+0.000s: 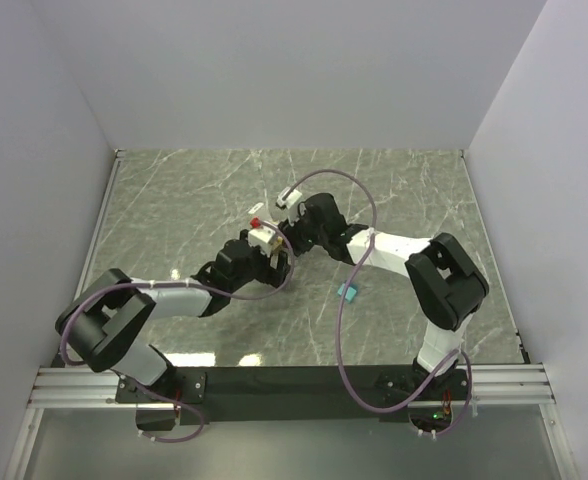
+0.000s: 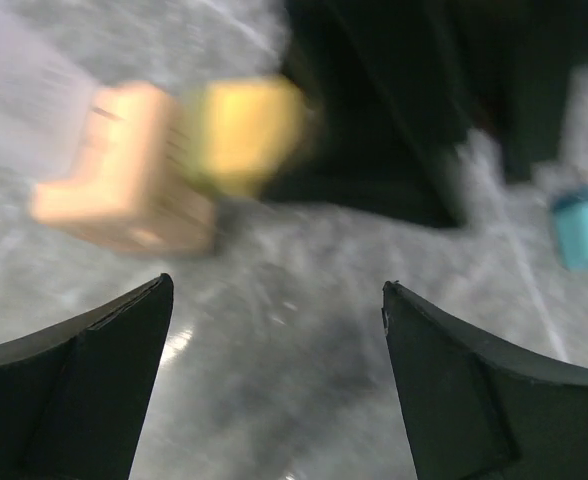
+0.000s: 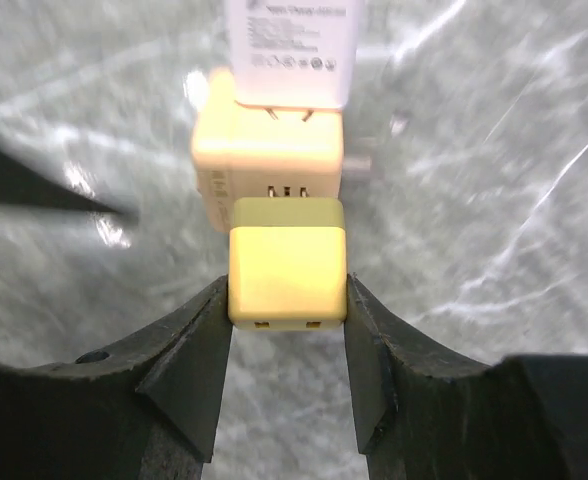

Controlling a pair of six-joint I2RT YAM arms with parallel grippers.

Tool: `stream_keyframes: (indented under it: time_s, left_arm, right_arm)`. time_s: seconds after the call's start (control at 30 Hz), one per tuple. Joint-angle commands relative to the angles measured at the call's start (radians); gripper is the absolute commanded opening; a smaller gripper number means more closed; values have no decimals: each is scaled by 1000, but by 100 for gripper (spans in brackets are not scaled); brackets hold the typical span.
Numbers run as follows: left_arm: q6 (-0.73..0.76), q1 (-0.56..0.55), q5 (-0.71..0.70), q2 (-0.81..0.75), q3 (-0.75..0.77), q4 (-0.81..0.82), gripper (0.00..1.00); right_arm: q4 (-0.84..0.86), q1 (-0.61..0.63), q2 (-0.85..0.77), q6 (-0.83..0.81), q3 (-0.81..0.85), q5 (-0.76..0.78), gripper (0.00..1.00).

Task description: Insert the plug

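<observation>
My right gripper (image 3: 287,292) is shut on a yellow plug (image 3: 287,268), one finger on each side of it. The plug's prongs reach into a cream adapter block (image 3: 264,160) held up off the marble table, and a short stretch of them shows between the two. A white charger (image 3: 292,50) sits in the block's far side. My left gripper (image 2: 277,292) is open with only bare table between its fingers. It hangs just short of the blurred cream block (image 2: 124,170) and yellow plug (image 2: 244,130). From above, both grippers meet at the block (image 1: 264,238) in mid-table.
A small teal object (image 1: 348,292) lies on the table to the right of the block, also at the right edge of the left wrist view (image 2: 586,225). A small red thing (image 1: 257,220) shows beside the block. White walls close the table on three sides.
</observation>
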Motion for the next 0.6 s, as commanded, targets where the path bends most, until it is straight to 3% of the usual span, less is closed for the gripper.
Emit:
stream_keyframes:
  time_s: [0.0, 0.13, 0.4, 0.57]
  left_arm:
    - [-54, -22, 62, -61, -32, -5, 90]
    - [-86, -22, 30, -135, -87, 18, 90]
    - [-177, -4, -219, -186, -110, 3, 90]
    - [-269, 133, -220, -324, -149, 17, 89]
  right_arm:
    - [153, 1, -83, 31, 7, 20, 0]
    - [158, 1, -100, 37, -14, 29, 0]
    - [166, 1, -97, 37, -42, 26, 0]
    - [163, 3, -110, 48, -42, 35, 0]
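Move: The right hand holds the yellow plug; the peach adapter lies right off the plug's front, about 3 cm ahead and 3 cm to the left of this hand and slightly lower. The white charger in the adapter reaches on to some 7 cm ahead and 5 cm left; the teal plug is about 11 cm back and 14 cm right. From the empty left hand the adapter is roughly 7 cm ahead, 2 cm left and 3 cm lower. Keeping its grip, the right hand takes the yellow plug clear of the peach adapter, rising about 4 cm with a slight reach forward while its fingers tip up a few degrees, then easing down a touch. The left hand, fingers staying open, draws back 2–3 cm, then comes forward again as it sweeps left about 6 cm and up, turning some 15 degrees counter-clockwise and rolling a little. ##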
